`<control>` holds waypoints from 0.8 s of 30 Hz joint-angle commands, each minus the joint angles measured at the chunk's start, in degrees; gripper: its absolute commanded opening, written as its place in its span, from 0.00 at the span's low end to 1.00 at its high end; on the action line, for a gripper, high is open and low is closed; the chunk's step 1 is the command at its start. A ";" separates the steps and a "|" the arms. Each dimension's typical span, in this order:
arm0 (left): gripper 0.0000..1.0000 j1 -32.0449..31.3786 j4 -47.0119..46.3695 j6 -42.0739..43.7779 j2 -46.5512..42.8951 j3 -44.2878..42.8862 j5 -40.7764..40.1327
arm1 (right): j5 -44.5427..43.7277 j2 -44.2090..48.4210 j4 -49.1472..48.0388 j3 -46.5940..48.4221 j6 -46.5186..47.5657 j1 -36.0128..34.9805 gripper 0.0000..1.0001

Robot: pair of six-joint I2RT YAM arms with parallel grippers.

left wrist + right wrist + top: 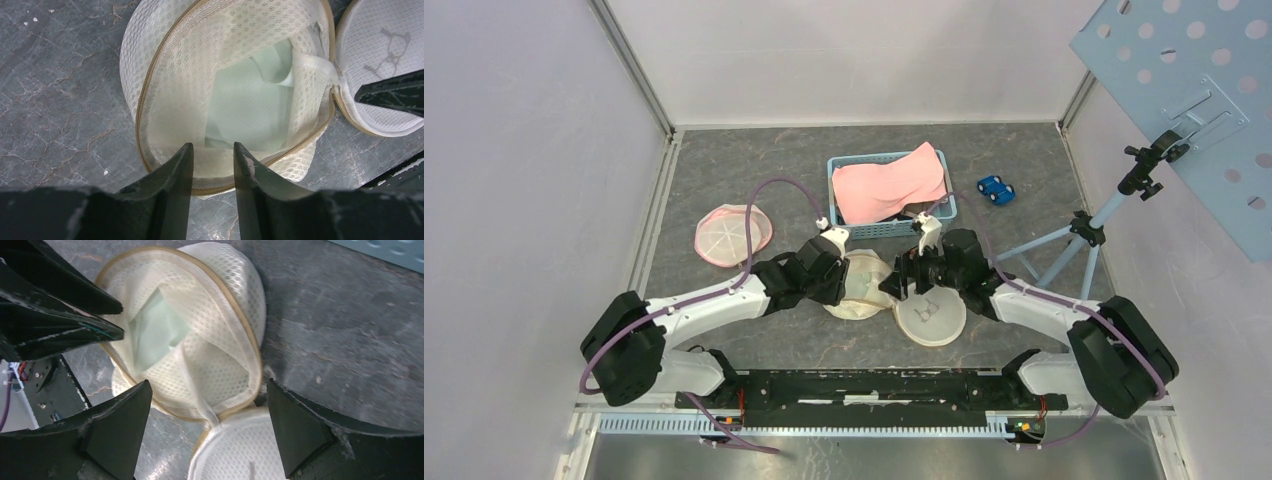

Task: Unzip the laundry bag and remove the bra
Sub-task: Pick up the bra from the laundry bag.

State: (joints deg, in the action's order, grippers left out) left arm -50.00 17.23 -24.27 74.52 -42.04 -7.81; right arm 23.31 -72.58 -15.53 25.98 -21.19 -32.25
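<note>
The white mesh laundry bag (861, 290) lies unzipped, its two round halves spread side by side. The deep half (165, 65) holds the pale green bra (245, 105), which also shows in the right wrist view (157, 332). The flat lid half (235, 450) lies beside it, joined by a mesh hinge. My left gripper (213, 146) hovers over the deep half's near rim, its jaws a narrow gap apart with nothing pinched. My right gripper (208, 382) is wide open above the hinge, empty. The left fingers (60, 315) show over the bag's near side.
A blue basket (839, 165) with a pink cloth (889, 185) stands behind the bag. A pink round mesh bag (732, 233) lies at the left and a blue toy car (995, 189) at the right. A tripod (1074, 240) stands at the right wall.
</note>
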 commanded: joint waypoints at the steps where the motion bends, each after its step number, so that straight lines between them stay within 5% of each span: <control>1: 0.45 -0.10 0.14 1.04 0.20 0.29 -0.28 | -0.76 -2.78 -4.88 3.59 -1.33 -2.43 0.89; 6: 0.47 -0.10 -0.14 1.16 0.21 0.27 -0.29 | -1.41 -7.19 -6.47 4.67 -2.12 -4.06 0.80; 9: 0.47 -0.06 -0.16 0.82 -0.08 0.63 -0.71 | -3.11 -9.35 -4.47 5.29 -0.99 -4.23 0.65; 17: 0.46 -0.07 -0.23 0.28 -2.46 2.17 -2.10 | -5.33 -7.01 -0.30 2.93 1.86 -4.16 0.03; 24: 0.44 -0.18 -9.54 -1.89 -9.68 5.46 2.45 | -4.47 -2.45 1.55 1.64 2.47 -4.23 0.00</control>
State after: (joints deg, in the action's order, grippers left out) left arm -50.00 16.03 -24.27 70.28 -38.46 -8.29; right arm 19.31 -77.60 -14.50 28.12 -20.08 -36.34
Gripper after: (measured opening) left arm 0.444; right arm 0.011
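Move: The mesh fold on the bag's right side lies about 2 cm to the left of my right hand, level with it front to back, and some 3 cm below. The pale green bra shows in the bag's opening about 7 cm to the left of that hand, 1 cm farther out and 4 cm lower; the bag's round mesh lid is roughly 9 cm to its right and 5 cm back. From my left hand the fold is some 9 cm to the right, 1 cm ahead and 2 cm below. I slide my wide-open right hand about 2.5 cm left over the fold, then sink it some 3 cm and shut the fingers, pinching the mesh right beside the bra while drawing slightly back to the right; then I rise about 1 cm with the fold. My left hand stays half open at the bag's left side, drifting only about 1 cm left. ##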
